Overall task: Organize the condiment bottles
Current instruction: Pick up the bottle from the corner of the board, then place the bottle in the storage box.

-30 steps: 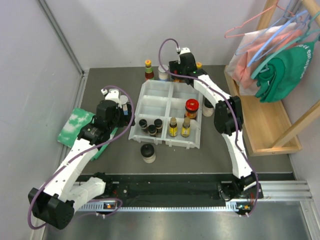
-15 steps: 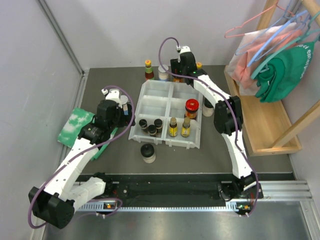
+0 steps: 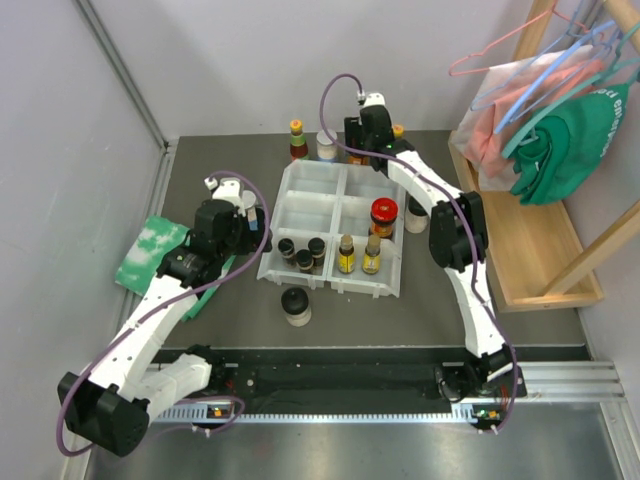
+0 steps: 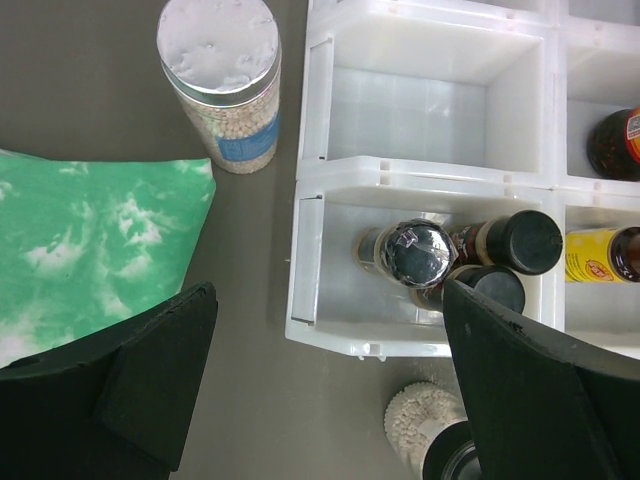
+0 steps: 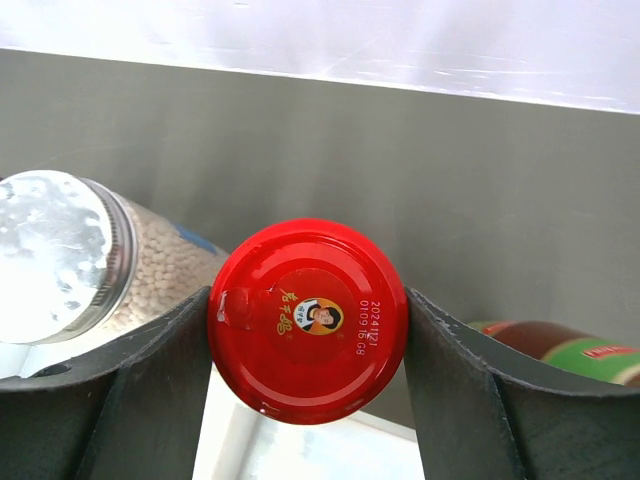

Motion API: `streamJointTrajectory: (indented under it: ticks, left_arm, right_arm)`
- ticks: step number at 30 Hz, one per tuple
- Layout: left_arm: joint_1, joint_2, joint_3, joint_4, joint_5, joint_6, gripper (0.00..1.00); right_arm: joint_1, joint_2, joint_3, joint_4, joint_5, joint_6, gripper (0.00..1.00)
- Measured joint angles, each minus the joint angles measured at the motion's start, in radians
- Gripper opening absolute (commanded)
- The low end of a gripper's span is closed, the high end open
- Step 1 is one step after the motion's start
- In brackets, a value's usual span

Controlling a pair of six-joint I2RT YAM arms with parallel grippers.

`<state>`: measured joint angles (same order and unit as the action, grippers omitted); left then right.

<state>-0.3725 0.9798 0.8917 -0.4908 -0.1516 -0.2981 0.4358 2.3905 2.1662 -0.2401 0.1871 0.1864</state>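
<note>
In the right wrist view a red-lidded jar sits between my right gripper's fingers, both pads pressed against the lid's rim. From above, the right gripper hangs behind the white tray and hides that jar. My left gripper is open over the tray's front left corner, holding nothing. Below it are three dark spice jars, a pale-lidded jar left of the tray and a black-capped jar in front. The tray also holds another red-lidded jar and two yellow sauce bottles.
A green-white cloth lies at the left. Behind the tray stand a yellow-green-capped bottle, a pale-lidded jar and an orange-capped bottle. A black-lidded jar stands right of the tray. A wooden rack with hangers is at the right.
My right gripper's fingers have closed in on the red lid, and the gripper has shifted slightly right. The left arm has stayed still.
</note>
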Motion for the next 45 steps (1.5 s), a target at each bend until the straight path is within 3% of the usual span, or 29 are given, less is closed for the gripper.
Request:
streamJointTrajectory:
  ticks: [10,19,34,45]
  left_arm:
    - [0.000,-0.009,-0.023,0.012,0.005,-0.002,0.99]
    - [0.001,-0.009,-0.023,0.013,0.005,-0.002,0.99]
    - [0.001,-0.009,-0.023,0.013,0.005,-0.003,0.99]
    - [0.001,-0.011,-0.023,0.013,0.005,-0.003,0.99]
  right_arm:
    - [0.000,-0.022,0.000,-0.059,0.036,-0.002,0.00]
    - [0.010,-0.139,-0.049,-0.124,0.040,-0.002,0.00]
    - [0.106,-0.501,-0.387,-0.164,0.068,0.020,0.00]
    - [0.131,-0.595,-0.507,-0.208,0.060,0.035,0.00]
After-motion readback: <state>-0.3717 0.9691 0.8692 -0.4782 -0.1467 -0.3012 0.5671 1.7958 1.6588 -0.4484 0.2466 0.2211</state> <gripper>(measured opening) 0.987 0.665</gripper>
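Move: The right hand already grips the red-lidded jar behind the tray. The free left part of the tray's middle right compartment lies about 17 cm back and 1 cm right of that hand, 4 cm lower, with the other red-lidded jar some 20 cm back and 6 cm right. A pepper jar stands about 7 cm left, level with the hand, and a sauce bottle roughly 9 cm right and 1 cm back. From the left hand, that free spot is about 13 cm ahead, 21 cm right and 9 cm below. Keeping its pinch on the red-lidded jar just under the lid, the right hand eases a centimetre right, then lifts the jar some 9 cm and draws it back about 17 cm, over the tray's back right compartment. It sinks a couple of centimetres towards the end, the wrist tipping slightly down. ##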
